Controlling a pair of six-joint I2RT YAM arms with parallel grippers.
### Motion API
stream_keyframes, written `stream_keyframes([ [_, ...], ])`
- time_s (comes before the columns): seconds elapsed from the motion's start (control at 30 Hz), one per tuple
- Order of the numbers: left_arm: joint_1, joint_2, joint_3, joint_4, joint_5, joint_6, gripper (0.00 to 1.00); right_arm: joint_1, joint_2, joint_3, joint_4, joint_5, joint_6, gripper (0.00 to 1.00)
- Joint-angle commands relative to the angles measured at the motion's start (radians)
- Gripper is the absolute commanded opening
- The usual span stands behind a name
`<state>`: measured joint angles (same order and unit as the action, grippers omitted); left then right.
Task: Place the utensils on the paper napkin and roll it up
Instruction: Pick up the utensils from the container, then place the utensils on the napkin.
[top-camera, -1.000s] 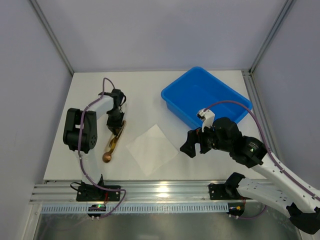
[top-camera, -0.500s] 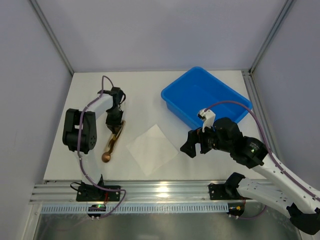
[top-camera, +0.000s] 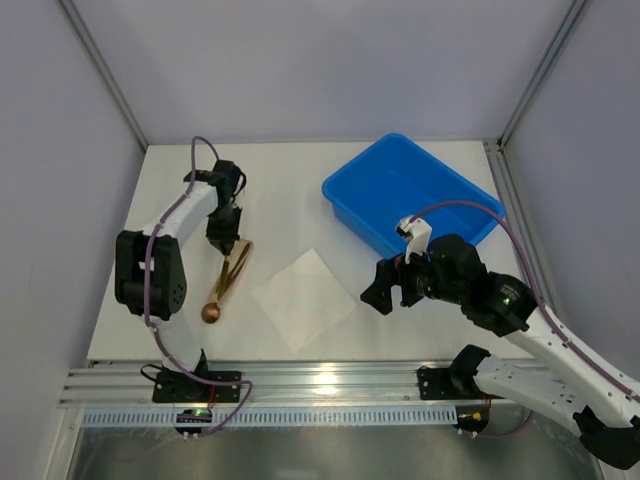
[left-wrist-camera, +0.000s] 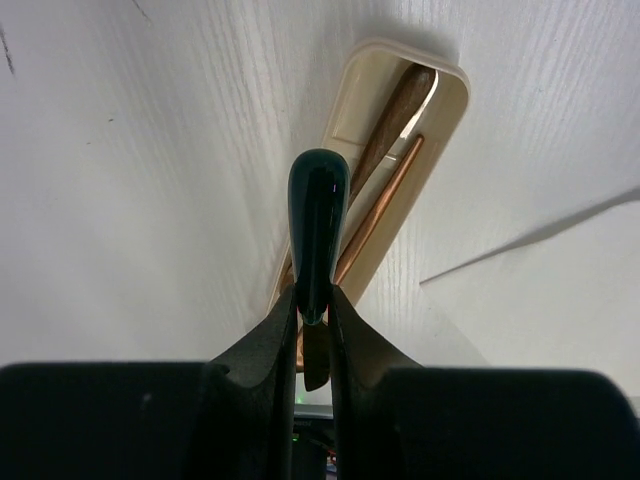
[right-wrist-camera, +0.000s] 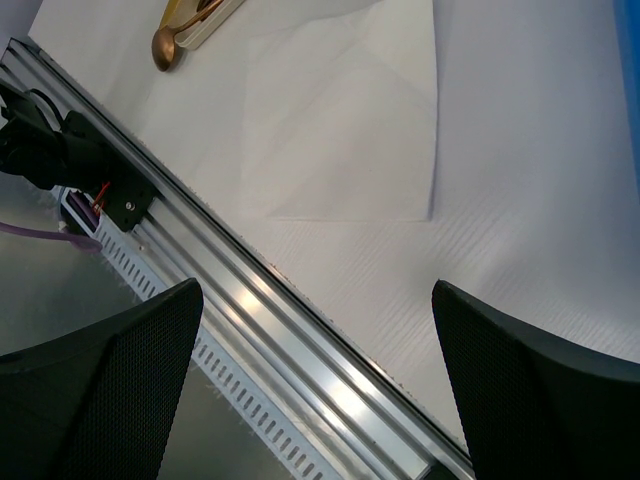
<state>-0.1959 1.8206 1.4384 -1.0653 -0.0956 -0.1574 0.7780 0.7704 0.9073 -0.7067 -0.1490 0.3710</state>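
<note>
The gold-bronze utensils lie in a narrow beige holder at the table's left, handles away from me. The spoon's round bowl pokes out at the near end and also shows as a spoon bowl in the right wrist view. My left gripper is shut on the handle end of one utensil, which looks dark and glossy; I cannot tell which one. The white paper napkin lies flat mid-table, bare. My right gripper hangs open to its right, holding nothing, over the table.
A blue bin stands at the back right, behind my right arm. Frame posts and walls enclose the table on three sides.
My left arm has swung its elbow left and drawn the gripper slightly back. The gripped utensil now angles away from the other in a narrow V. The right arm has not moved.
</note>
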Motion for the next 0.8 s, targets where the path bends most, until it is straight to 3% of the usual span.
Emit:
stream_keyframes([
  [0.0,0.004,-0.067,0.034,-0.030,-0.010,-0.016,0.00,0.006,0.003,0.042,0.012,0.014,-0.010,1.00],
  [0.3,-0.051,-0.145,0.043,-0.030,0.137,-0.080,0.00,0.006,0.006,0.062,0.001,0.028,-0.018,0.99],
  [0.47,-0.233,-0.201,-0.016,0.091,0.163,-0.267,0.00,0.006,0.009,0.087,-0.016,0.055,-0.021,0.99],
  [0.77,-0.530,-0.166,-0.075,0.169,0.004,-0.579,0.00,0.006,-0.011,0.091,-0.031,0.062,-0.010,1.00],
])
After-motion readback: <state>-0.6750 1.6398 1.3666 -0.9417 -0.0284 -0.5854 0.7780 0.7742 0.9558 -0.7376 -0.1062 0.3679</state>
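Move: The left hand already holds the knife clear above the container. The middle of the napkin lies about 20 cm to that hand's right, 10 cm back and 8 cm below. The container's middle is some 4 cm back, straight in line and 7 cm down, and the spoon's bowl sticks out about 13 cm back and 5 cm to the left. From the right hand the napkin is about 16 cm left, 6 cm ahead and 22 cm below. Rising straight up a couple of centimetres first, the left hand then sweeps right, some 18 cm in all, drawing back about 6 cm as it goes, from above the container to over the napkin. It climbs a little more and just starts to sink at the end. The shut fingers keep their pinch on the knife's green handle, tips tilting out to the right by about 15 degrees. ##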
